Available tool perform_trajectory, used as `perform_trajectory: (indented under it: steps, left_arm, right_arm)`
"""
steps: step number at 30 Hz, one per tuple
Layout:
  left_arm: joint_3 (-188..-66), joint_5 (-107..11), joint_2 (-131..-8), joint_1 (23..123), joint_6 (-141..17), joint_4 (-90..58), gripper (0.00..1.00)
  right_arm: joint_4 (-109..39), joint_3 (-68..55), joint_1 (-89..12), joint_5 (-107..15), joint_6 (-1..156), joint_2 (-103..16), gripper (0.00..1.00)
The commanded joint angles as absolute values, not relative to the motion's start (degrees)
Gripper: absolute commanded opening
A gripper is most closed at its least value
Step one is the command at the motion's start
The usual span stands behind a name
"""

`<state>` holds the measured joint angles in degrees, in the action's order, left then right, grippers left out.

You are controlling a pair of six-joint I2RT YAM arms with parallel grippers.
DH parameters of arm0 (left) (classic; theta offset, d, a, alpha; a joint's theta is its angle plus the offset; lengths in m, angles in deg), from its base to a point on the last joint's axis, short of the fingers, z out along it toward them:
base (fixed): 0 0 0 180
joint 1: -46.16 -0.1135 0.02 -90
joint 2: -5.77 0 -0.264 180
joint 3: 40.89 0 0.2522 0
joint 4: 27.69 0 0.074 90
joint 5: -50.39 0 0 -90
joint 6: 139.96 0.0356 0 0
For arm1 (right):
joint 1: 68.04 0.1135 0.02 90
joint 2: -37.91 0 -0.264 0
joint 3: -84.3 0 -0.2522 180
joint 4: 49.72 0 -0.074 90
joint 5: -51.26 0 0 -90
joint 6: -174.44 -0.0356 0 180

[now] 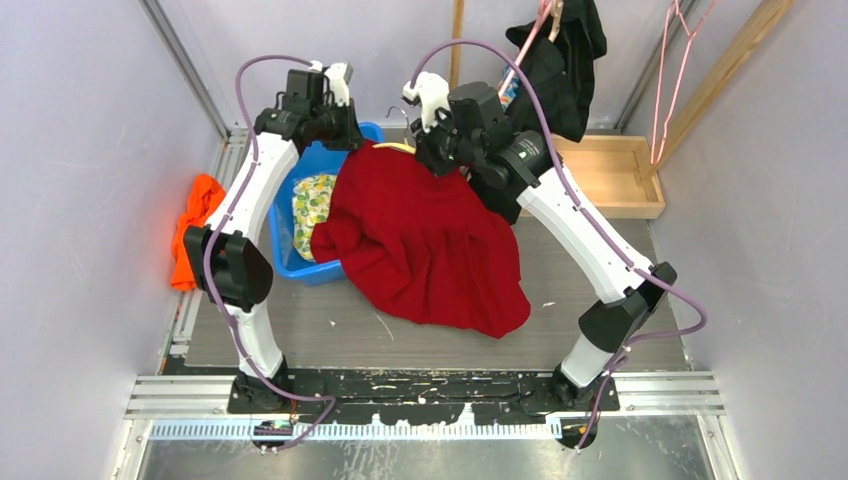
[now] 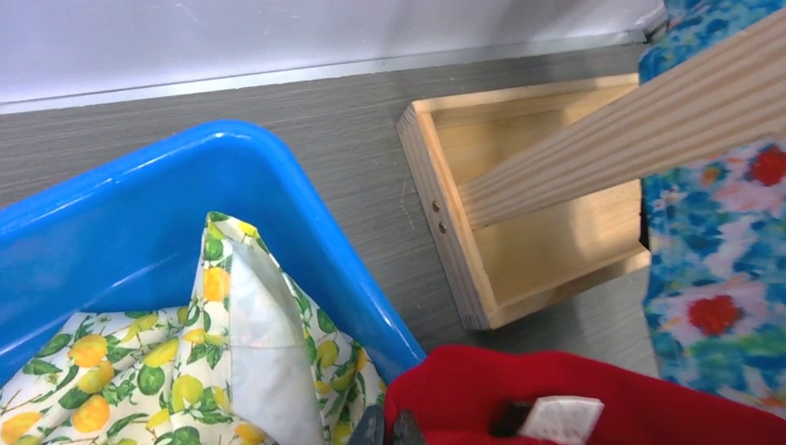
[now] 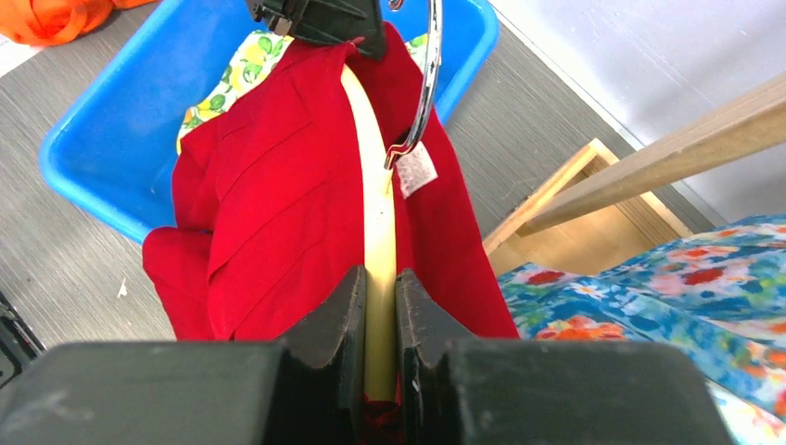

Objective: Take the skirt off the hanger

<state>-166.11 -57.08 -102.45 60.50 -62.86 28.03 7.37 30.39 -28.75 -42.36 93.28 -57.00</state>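
Note:
A red skirt (image 1: 420, 240) hangs on a cream hanger (image 3: 375, 185) with a metal hook (image 3: 428, 83), draped from the blue bin's edge down onto the table. My right gripper (image 3: 378, 297) is shut on the hanger's cream bar, red cloth just below the jaws; from above it (image 1: 430, 150) sits at the skirt's top right. My left gripper (image 2: 389, 431) is pinched shut at the skirt's (image 2: 575, 389) upper edge beside a white label (image 2: 561, 417). The right wrist view shows it (image 3: 320, 19) clamping the red cloth (image 3: 278, 185) at the hanger's far end.
A blue bin (image 1: 300, 265) holds lemon-print cloth (image 1: 312, 200). An orange cloth (image 1: 195, 230) lies at the left wall. A wooden tray (image 1: 610, 175) with a slanting wooden post stands back right. Black clothing (image 1: 565, 60) and pink hangers (image 1: 670, 80) hang at the back. A floral garment (image 3: 667, 278) hangs near the tray.

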Motion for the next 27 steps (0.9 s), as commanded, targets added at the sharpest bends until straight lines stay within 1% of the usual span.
perform_trajectory:
  steps: [1, 6, 13, 16, 18, 21, 24, 27]
  left_arm:
    - [-174.3, -58.3, -102.9, 62.1, -62.3, 31.4, 0.00]
    - [-185.2, -56.2, -103.4, 62.1, -61.5, 36.5, 0.00]
    - [-181.7, -56.6, -98.7, 62.2, -63.5, 34.3, 0.00]
    - [-181.1, -56.1, -96.7, 62.2, -63.4, 34.5, 0.00]
    - [-181.1, -55.5, -95.2, 62.2, -63.3, 34.6, 0.00]
    - [-180.8, -54.5, -93.1, 62.2, -63.5, 34.5, 0.00]
    - [-179.9, -53.6, -91.5, 62.2, -63.2, 34.5, 0.00]
    - [-179.2, -53.0, -90.9, 62.2, -62.9, 34.8, 0.00]
  right_arm:
    - [-6.8, 32.6, -27.4, -46.4, 90.2, -56.6, 0.00]
    - [-8.9, 29.6, -27.3, -46.0, 88.9, -56.8, 0.00]
    - [-13.3, 26.8, -27.3, -45.1, 89.4, -60.1, 0.00]
    - [-16.3, 23.3, -27.4, -43.6, 88.4, -60.9, 0.00]
    - [-22.6, 17.7, -27.4, -38.9, 87.2, -59.8, 0.00]
    - [-37.7, 7.5, -28.2, -32.1, 84.3, -56.6, 0.00]
    - [-48.4, 2.5, -29.0, -28.0, 79.7, -54.5, 0.00]
    - [-53.3, 0.4, -29.1, -25.6, 77.6, -54.1, 0.00]
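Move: The left fingers hold a corner of the skirt's waistband. The hanger's middle, where the hook starts, lies roughly 8 cm to their right, 4 cm back and 6 cm higher; the blue bin's middle is some 10 cm back, 6 cm to the left and 20 cm below. The right fingers hold the hanger's right arm. From them the held waistband corner is about 10 cm ahead, 12 cm to the left and 9 cm lower, and the bin's middle 3 cm back, 18 cm left and 30 cm down. Still pinching the waistband corner, the left hand pulls it up about 11 cm, most of that early, then also draws slightly back. The right hand keeps its grip on the hanger's arm, first drifts left and forward, then sinks quickly by some 11 cm, still going forward, taking the hanger down past the lifted corner into the skirt's opening as the wrist turns a little clockwise. ##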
